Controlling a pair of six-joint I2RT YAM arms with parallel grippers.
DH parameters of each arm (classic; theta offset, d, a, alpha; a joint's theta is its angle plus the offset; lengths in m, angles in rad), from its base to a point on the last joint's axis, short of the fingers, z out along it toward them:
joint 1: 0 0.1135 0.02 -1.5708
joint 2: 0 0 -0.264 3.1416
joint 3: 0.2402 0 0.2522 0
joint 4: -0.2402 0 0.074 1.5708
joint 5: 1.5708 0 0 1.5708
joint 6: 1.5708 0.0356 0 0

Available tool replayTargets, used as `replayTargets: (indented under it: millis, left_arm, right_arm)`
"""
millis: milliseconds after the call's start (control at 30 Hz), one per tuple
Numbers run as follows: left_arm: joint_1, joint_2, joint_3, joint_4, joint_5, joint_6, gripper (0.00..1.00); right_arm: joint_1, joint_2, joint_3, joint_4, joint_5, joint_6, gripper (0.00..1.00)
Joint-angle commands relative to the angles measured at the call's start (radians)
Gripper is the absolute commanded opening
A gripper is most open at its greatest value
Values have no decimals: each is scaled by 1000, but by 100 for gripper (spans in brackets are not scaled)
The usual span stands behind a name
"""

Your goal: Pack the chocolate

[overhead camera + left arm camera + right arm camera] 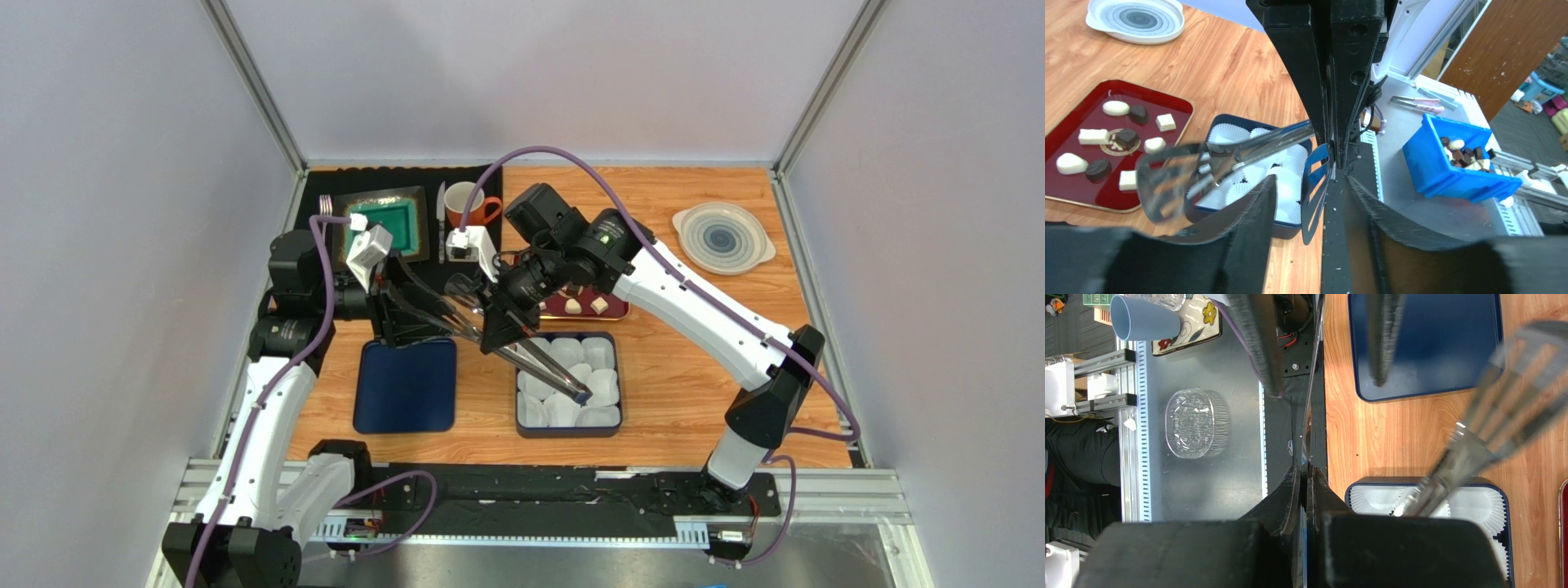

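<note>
Several dark and cream chocolates (pixel 1125 138) (pixel 599 301) lie on the red tray (pixel 1177 105) (pixel 613 314), apart from both grippers. My right gripper (pixel 1303 473) (pixel 503 328) is shut on one arm of the metal tongs (pixel 1168 182) (pixel 1502 410) (pixel 546 368). The slotted heads of the tongs point at my left gripper (pixel 1310 184) (pixel 464 316). Its jaws stand apart, with one tong head edge-on between them and touching neither finger. Nothing sits between the tong heads. The navy box (pixel 568 431) (pixel 1227 118) holds white paper cups (pixel 1287 184).
A navy lid (pixel 406 386) (pixel 1438 349) lies left of the box. An orange mug (pixel 466 205) and a green dish (pixel 390 224) stand at the back, a round white lid (pixel 723 237) (pixel 1137 18) at back right. A blue bin (pixel 1456 162) of sweets sits off the table.
</note>
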Motion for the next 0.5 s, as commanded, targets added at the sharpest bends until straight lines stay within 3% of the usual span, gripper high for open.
replayTargets:
  millis: [0, 100, 233, 400, 433, 467]
  left_arm:
    - [-8, -7, 22, 57, 296, -30, 39]
    - [-8, 3, 37, 59, 296, -31, 17]
    - [-11, 13, 51, 62, 296, -43, 0]
    - [-11, 20, 53, 59, 296, -45, 0]
    - [-11, 22, 60, 59, 296, -42, 0]
    - [-11, 26, 65, 59, 296, -42, 0]
  right_arm:
    - [8, -2, 39, 19, 6, 7, 0]
    - [12, 0, 32, 19, 6, 5, 0]
    - [12, 3, 21, 22, 18, 2, 1]
    - [9, -21, 19, 74, 134, 17, 21]
    - [9, -28, 19, 83, 153, 19, 28]
    - [7, -35, 19, 91, 171, 22, 44]
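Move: The near slotted head of the tongs stands edge-on between the left hand's open fingers, about 2 cm to the right of its hand point; the other slotted head is some 6 cm ahead and 3 right. The paper-cup box lies 17 cm right, 2 back and 27 below, the blue tray 8 left, 2 back and 30 below. From the right hand, which holds the tongs, that near head is roughly 5 cm left, 2 ahead and 2 above. The tongs' near slotted head, still held out by the closed right hand, is pinched flat by the left fingers, which go from just over half open to fully shut while that hand stays almost in place. Only then does the right gripper part its fingers about a quarter of the way and ease some 1 cm forward, slackening its hold on the leg. ##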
